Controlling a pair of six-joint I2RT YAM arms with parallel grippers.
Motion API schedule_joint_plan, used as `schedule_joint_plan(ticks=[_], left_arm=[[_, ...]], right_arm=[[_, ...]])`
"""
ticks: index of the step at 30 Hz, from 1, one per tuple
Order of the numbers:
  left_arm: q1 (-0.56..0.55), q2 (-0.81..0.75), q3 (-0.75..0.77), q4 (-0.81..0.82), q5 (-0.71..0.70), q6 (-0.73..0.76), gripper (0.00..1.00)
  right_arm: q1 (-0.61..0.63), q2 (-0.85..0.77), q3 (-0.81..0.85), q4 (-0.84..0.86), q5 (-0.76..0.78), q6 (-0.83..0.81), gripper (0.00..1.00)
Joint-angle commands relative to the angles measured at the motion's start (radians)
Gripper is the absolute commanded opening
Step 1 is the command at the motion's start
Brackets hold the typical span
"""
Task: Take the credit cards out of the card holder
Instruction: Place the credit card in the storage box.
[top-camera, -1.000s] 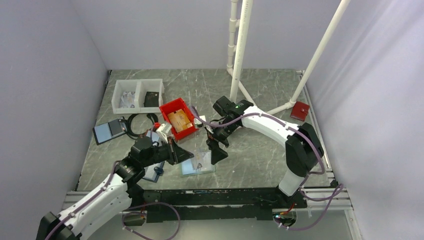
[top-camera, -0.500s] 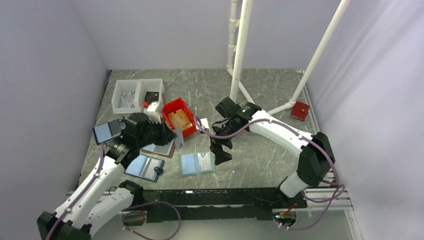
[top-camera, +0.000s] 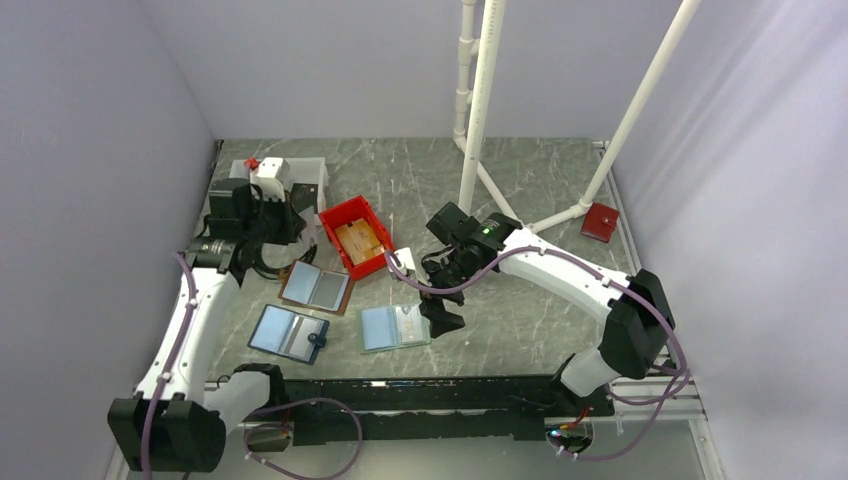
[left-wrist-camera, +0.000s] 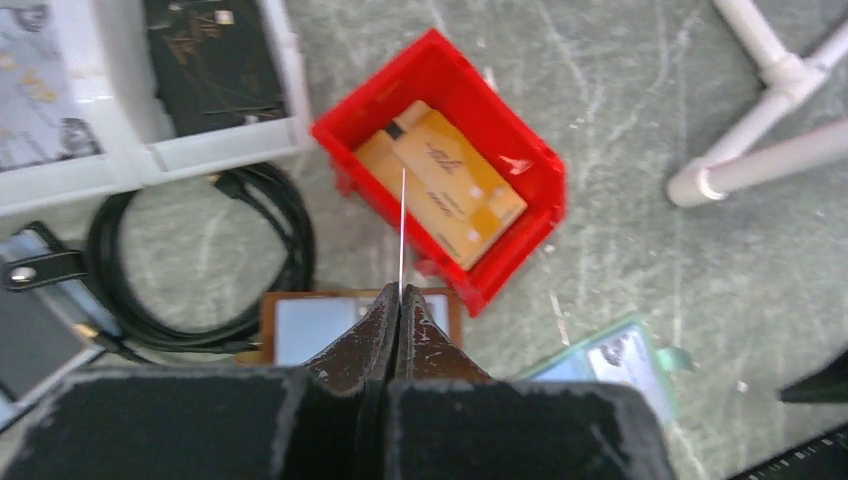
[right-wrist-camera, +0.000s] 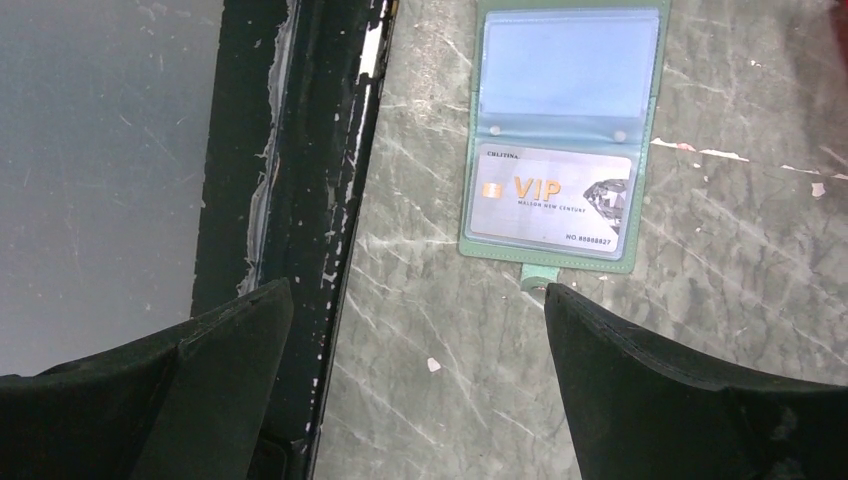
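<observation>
The teal-edged card holder (top-camera: 395, 327) lies open near the table's front, and it also shows at the edge of the left wrist view (left-wrist-camera: 610, 355). The right wrist view shows the card holder (right-wrist-camera: 565, 60) with a silver VIP credit card (right-wrist-camera: 555, 200) in one clear pocket; the other pocket looks empty. My right gripper (top-camera: 445, 318) hovers open just right of the holder, one fingertip (right-wrist-camera: 590, 320) beside its small tab (right-wrist-camera: 535, 277). My left gripper (left-wrist-camera: 400, 292) is shut on a thin card (left-wrist-camera: 402, 230) seen edge-on, left of the red bin (left-wrist-camera: 520, 180) that holds orange-tan cards (left-wrist-camera: 440, 185).
A white two-part tray (top-camera: 275, 190) stands at the back left, with a coiled black cable (top-camera: 268, 258) below it. A brown-edged folder (top-camera: 315, 287) and a navy-edged folder (top-camera: 290, 333) lie left of the holder. White pipe legs (top-camera: 480, 110) rise behind. A black rail (top-camera: 450, 392) borders the front.
My left arm swung from beside the holder up and back-left, carrying the card toward the white tray. My right gripper drifted slightly forward toward the holder's right side, still open.
</observation>
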Motion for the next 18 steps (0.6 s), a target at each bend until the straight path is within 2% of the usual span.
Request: schedule_joint_plan(ticks=[1, 7, 18], left_arm=[[0.116, 0.063, 0.060, 0.048, 0.061, 0.110, 0.00], [0.255, 0.146, 0.087, 0.126, 0.121, 0.104, 0.00], [0.361, 0.297, 0.133, 0.201, 0.090, 0.112, 0.00]], right_arm=[[0.007, -0.047, -0.004, 0.031, 0.013, -0.020, 1.00], [0.010, -0.053, -0.005, 0.031, 0.018, -0.021, 1.00], [0.023, -0.053, -0.012, 0.038, 0.033, -0.018, 1.00]])
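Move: My left hand still pinches the pale card. The silver-card compartment of the white storage box lies about 18 cm ahead, 18 cm to its left and 17 cm below. The black-card compartment is about 16 cm ahead and 4 cm left, the red box 4 cm ahead and 12 cm right, and the cable coil level with the hand, 9 cm left. From my right hand, the silver-card compartment is roughly 41 cm ahead and 52 cm left. Keeping the card pinched in closed fingers, I sweep my left hand about 11 cm left and 6 or 7 cm forward towards the silver-card side of the white storage box, away from the red box. I sink only some 2 cm on the way and swing the wrist about 10 degrees counter-clockwise, slowing towards the end. ##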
